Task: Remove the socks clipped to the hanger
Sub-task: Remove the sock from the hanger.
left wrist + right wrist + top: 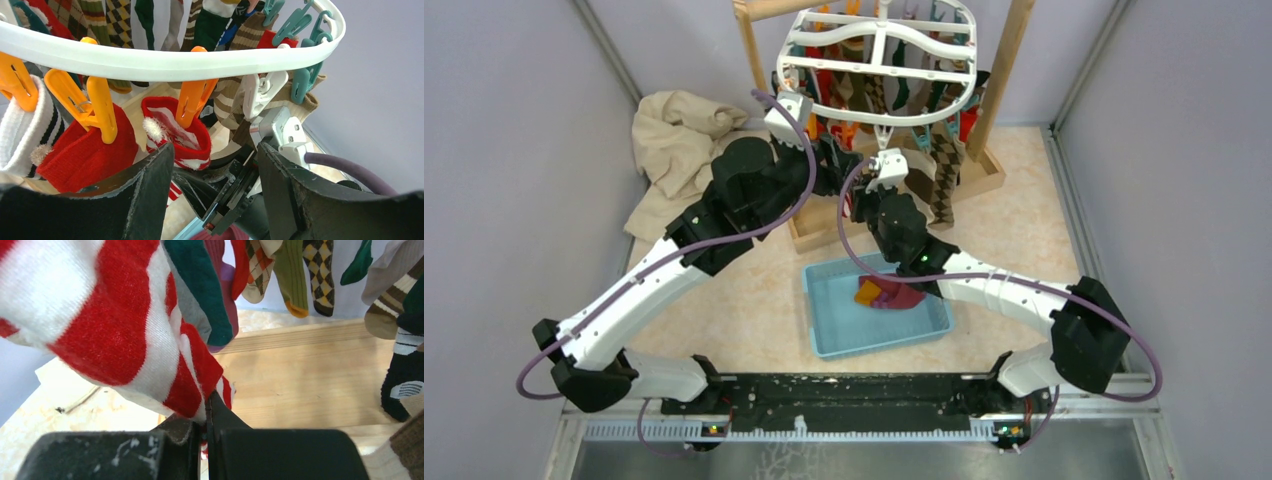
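Note:
The white hanger (879,45) hangs from the wooden stand, with many socks (944,170) clipped under it. From the left wrist view its rim (165,62) runs overhead. An orange clip (192,100) there holds a red-and-white striped sock (172,132). My left gripper (215,150) is open just below that clip, nothing between its fingers. My right gripper (206,412) is shut on the lower end of the striped sock (125,330), which still hangs down from above. Other socks (290,275) dangle behind it.
A blue tray (824,320) on the table in front of the stand holds a red and an orange sock (889,295). A beige cloth (674,140) lies at the back left. The stand's wooden base (984,170) sits well below both grippers, its posts off to either side.

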{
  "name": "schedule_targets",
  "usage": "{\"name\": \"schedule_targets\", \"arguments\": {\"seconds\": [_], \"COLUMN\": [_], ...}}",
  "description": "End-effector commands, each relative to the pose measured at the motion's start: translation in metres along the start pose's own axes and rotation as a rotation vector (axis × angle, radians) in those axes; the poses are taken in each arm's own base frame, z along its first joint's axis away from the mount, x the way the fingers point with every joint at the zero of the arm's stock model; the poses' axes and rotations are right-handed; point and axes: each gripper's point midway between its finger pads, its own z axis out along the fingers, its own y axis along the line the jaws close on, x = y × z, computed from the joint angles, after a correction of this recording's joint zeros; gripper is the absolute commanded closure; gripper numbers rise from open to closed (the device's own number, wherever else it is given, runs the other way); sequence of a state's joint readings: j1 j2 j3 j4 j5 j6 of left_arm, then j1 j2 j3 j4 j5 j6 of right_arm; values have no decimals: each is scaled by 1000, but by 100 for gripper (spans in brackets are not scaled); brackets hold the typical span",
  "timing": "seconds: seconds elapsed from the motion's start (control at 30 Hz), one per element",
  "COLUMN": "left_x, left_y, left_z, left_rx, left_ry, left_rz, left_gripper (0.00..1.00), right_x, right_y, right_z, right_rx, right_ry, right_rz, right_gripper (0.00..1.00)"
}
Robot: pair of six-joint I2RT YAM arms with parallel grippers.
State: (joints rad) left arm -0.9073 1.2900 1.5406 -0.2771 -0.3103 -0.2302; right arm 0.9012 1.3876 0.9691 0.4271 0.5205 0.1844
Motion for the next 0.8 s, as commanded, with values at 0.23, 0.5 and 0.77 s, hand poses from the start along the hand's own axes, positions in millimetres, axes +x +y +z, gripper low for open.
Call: {"name": "schedule_targets", "arguments": {"seconds": [0.23,0.5,0.77], "left_x": [-3,7,-1], "left_y": [3,12,18], "left_z": [24,46,49], "left_rx": [-44,-125,-174], "left_ry": [-78,-76,-119], "left_rz": [-40,-45,-46], "left_gripper": [30,32,36], "right_x": [-17,-15,-12], "right_y": [7,6,6], "right_z": [-14,-18,-19], "right_rx": [-63,-71,-80], "right_ry": [-64,-62,-59], "right_rz": [32,35,35], "right_gripper": [100,100,100]}}
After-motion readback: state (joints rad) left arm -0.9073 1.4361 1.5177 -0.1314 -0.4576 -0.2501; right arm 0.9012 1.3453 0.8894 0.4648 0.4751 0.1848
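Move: The orange clip holding the red-and-white striped sock is about 8 cm ahead of the left fingers, 3 cm to their right and 2 cm lower, with the white hanger rim just over it, roughly 2 cm above finger height. Level with that clip, another orange clip, on a red sock, sits some 7 cm to its left and a white clip about 6 cm to its right. From the right gripper, already pinching the striped sock, the clip is about 10 cm up, 2 cm forward and 2 cm left. Bring the left gripper, jaws still wide, forward about 5 cm while sinking some 4 cm and easing right, to get its fingertips on either side of the orange clip on the striped sock; turn it slightly counter-clockwise, under 10 degrees. Keep the right gripper shut on that sock and draw it down and back a centimetre or so. ##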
